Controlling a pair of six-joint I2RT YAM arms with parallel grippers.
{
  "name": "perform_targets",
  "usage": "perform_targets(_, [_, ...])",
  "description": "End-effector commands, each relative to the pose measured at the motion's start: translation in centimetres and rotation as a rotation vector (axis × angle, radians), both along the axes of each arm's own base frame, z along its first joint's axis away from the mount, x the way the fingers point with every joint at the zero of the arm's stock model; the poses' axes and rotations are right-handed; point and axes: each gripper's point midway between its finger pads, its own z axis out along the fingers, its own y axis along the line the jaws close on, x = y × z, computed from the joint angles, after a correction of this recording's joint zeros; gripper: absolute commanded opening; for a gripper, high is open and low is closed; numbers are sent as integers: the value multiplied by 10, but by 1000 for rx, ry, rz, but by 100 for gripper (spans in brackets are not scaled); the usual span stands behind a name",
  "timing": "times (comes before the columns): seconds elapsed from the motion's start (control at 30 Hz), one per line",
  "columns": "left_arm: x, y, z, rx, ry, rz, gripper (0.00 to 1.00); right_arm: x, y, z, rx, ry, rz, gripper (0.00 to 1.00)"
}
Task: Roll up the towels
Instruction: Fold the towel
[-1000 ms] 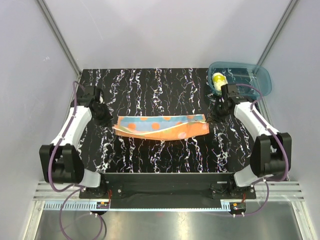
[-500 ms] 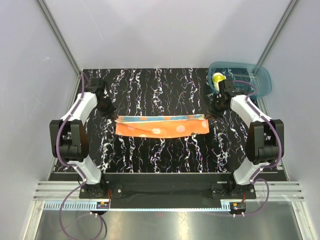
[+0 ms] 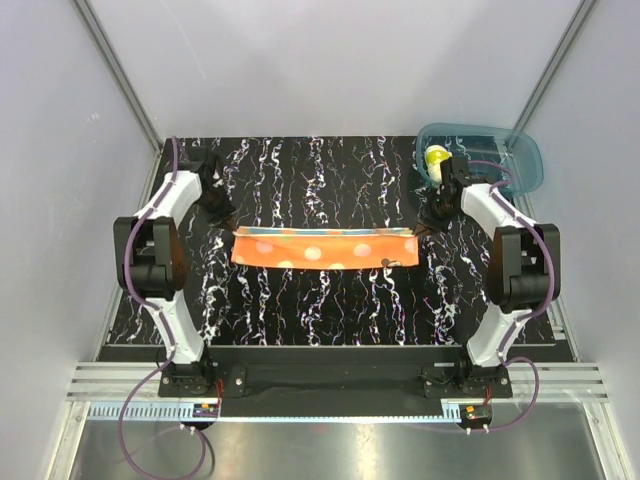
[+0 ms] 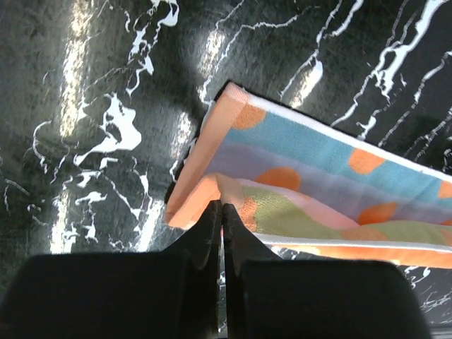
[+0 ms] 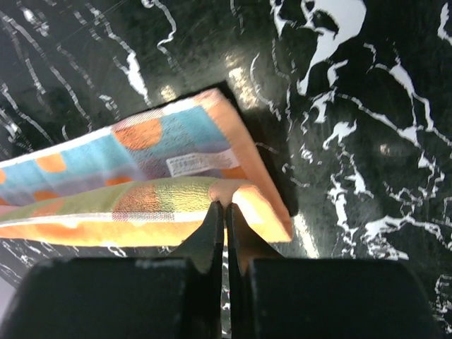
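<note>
The orange towel (image 3: 325, 247), patched light blue and white, lies folded as a long strip across the middle of the black marbled table (image 3: 320, 300). My left gripper (image 3: 226, 222) is shut on the upper layer's corner at the strip's left end; the pinched corner shows in the left wrist view (image 4: 226, 194). At the right end my right gripper (image 3: 419, 228) is shut on the matching corner (image 5: 229, 192), beside a white label (image 5: 196, 163). The yellow towel (image 3: 437, 158) sits rolled inside the teal bin (image 3: 500, 160).
The translucent teal bin stands at the table's back right corner, just behind my right arm. Pale enclosure walls (image 3: 60, 200) close in both sides and the back. Both arm bases (image 3: 190, 375) sit at the near edge.
Both grippers carried the towel's near edge away toward the back, folding it over into a narrower, straighter strip. Both arms stretched further out.
</note>
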Motion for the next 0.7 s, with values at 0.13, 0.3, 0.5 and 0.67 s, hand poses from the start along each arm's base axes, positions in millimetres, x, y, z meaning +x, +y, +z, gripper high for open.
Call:
perform_targets(0.13, [25,8,-6,33,18,-6,17,31,-7,-12,-7,-19,2,26])
perform_targets(0.3, [43,23,10,46,-20,16,51,52,-17,1,-44,-43,-26,69])
perform_targets(0.5, [31,53,31,187,-69,76,58,61,-21,53,-58,-132,-51,77])
perform_targets(0.67, [16,59,67,269,-195,86,58,37,-31,68,-110,-152,-62,79])
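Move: My left hand holds one end of the orange dotted towel's lifted edge, with the towel's far-left corner about 3 cm ahead, 1 cm to the right and 3 cm below. My right hand holds the other end, with the far-right corner about 3 cm ahead, level sideways and 3 cm below. The yellow rolled towel in the blue bin lies some 19 cm ahead of my right hand and 6 cm to its right, at about its height. I lay the folded edge down and let go of both ends: both hands sink about 2 cm while easing forward to the towel's far edge, and their fingers open. My left hand, after some 3.5 cm forward, swings about 5 cm left, rising a little and drawing back, its left side tipping up. My right hand carries on to about 6 cm forward, then climbs some 6 cm from its lowest point, drifting slightly right. ##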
